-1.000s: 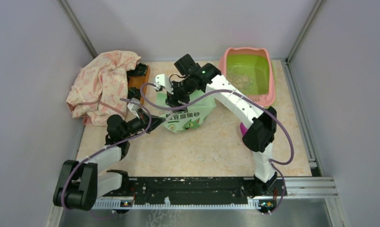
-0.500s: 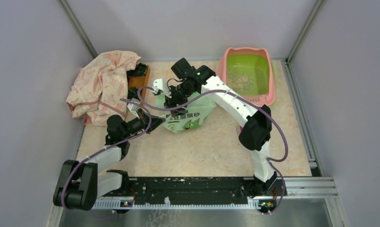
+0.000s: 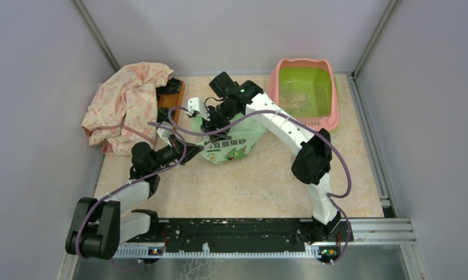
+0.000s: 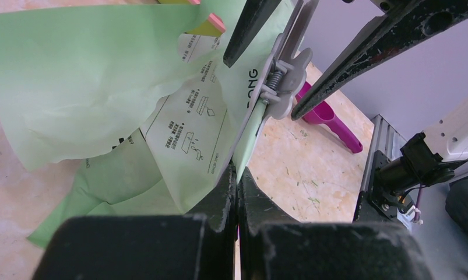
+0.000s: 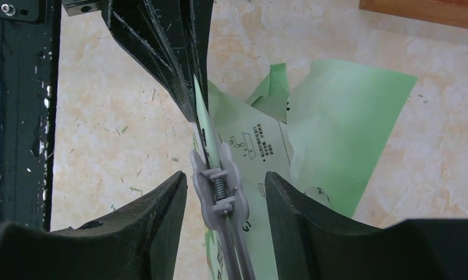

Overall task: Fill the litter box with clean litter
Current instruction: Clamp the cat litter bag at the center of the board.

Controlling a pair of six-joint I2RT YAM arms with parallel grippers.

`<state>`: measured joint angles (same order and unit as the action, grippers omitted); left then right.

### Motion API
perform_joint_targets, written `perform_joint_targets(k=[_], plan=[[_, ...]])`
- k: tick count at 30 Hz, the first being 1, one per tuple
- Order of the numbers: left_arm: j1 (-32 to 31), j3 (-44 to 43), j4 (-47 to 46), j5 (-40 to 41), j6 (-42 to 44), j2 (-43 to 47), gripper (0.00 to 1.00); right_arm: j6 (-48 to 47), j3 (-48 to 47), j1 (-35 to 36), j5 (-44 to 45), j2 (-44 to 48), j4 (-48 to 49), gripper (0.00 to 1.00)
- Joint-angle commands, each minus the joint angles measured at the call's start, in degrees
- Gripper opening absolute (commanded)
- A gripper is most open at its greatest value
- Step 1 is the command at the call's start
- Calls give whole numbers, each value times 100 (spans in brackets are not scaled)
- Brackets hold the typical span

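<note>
The litter box (image 3: 334, 93), pink-rimmed with a lime-green basin, stands at the back right. A thin patch of pale clean litter (image 3: 298, 100) lies in it. A light green litter bag (image 3: 228, 146) lies mid-table. My left gripper (image 4: 237, 175) is shut on the bag's (image 4: 103, 87) edge. A grey spring clip (image 5: 220, 192) pinches the same edge further along. My right gripper (image 5: 225, 178) is open and straddles the clip, with a gap on each side. From above, the right gripper (image 3: 211, 119) sits over the bag's top, and the left gripper (image 3: 176, 140) is at the bag's left.
A crumpled floral cloth (image 3: 126, 105) fills the back left, partly covering a brown wooden tray (image 3: 170, 99). A purple scoop (image 4: 330, 119) lies on the table near the right arm's base. Grey walls close in on three sides, and a metal rail (image 3: 237, 230) runs along the near edge.
My right gripper has come down slightly over the bag's top, and its jaws have narrowed around the clip. The right elbow swung left. The left gripper and the bag stayed put.
</note>
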<state>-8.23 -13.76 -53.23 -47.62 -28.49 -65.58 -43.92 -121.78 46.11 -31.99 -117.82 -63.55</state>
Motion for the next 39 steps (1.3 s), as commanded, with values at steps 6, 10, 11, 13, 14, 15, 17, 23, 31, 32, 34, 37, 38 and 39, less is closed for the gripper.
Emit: perform_joint_targets(k=[6,10,11,13,14,15,17,23,31,32,34,37,38,39], plan=[[67,5,-609,-114,-58,47,0,-64,-267,65,-107,122,89,47],[67,-12,-618,-120,-65,30,0,-73,-271,67,-106,142,88,45],[67,-13,-622,-117,-68,26,0,-73,-269,65,-106,155,90,44],[69,-21,-627,-130,-77,30,0,-73,-260,68,-114,156,89,39],[67,-21,-627,-118,-75,33,0,-79,-254,65,-115,154,88,36],[74,-27,-627,-120,-82,41,0,-77,-232,72,-115,152,95,31],[74,-30,-627,-124,-82,49,0,-72,-197,66,-123,162,115,25],[76,-48,-610,-118,-95,62,0,9,96,65,-142,279,308,13],[98,-50,-616,-111,-95,54,0,230,771,57,-167,635,840,4],[102,-53,-624,-123,-102,49,0,282,950,53,-181,735,990,2],[102,-57,-642,-125,-119,38,0,391,1305,34,-251,976,1393,1],[111,-56,-670,-141,-137,25,0,526,1757,-31,-367,1190,1795,0],[118,-57,-677,-140,-139,24,0,553,1897,-62,-419,1226,1896,0],[120,-57,-679,-144,-148,37,0,571,1967,-82,-460,1248,1964,0]])
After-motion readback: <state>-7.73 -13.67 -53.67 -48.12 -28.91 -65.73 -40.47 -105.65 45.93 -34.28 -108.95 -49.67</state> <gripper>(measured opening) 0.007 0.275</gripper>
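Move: The grey clip sits astride the bag's folded top edge, its spring roughly 1 cm below the right hand point, between the open fingers. From the left hand, which still pinches one end of that edge, the clip lies about 3 cm ahead, 5 cm to the right and 3 cm up. From the right hand, the bag's body is some 4 cm right, level ahead and 10 cm down; the wooden tray is about 13 cm ahead, 17 cm left and 17 cm down. The clip's two rounded handles are pinched between the right fingers, which close from about half open until they stop on them while the hand stays put. Keeping that grip, the right hand then eases back about 1 cm, its left-and-down-pointing fingers swinging up some 5 degrees. The left hand holds the folded edge still. ##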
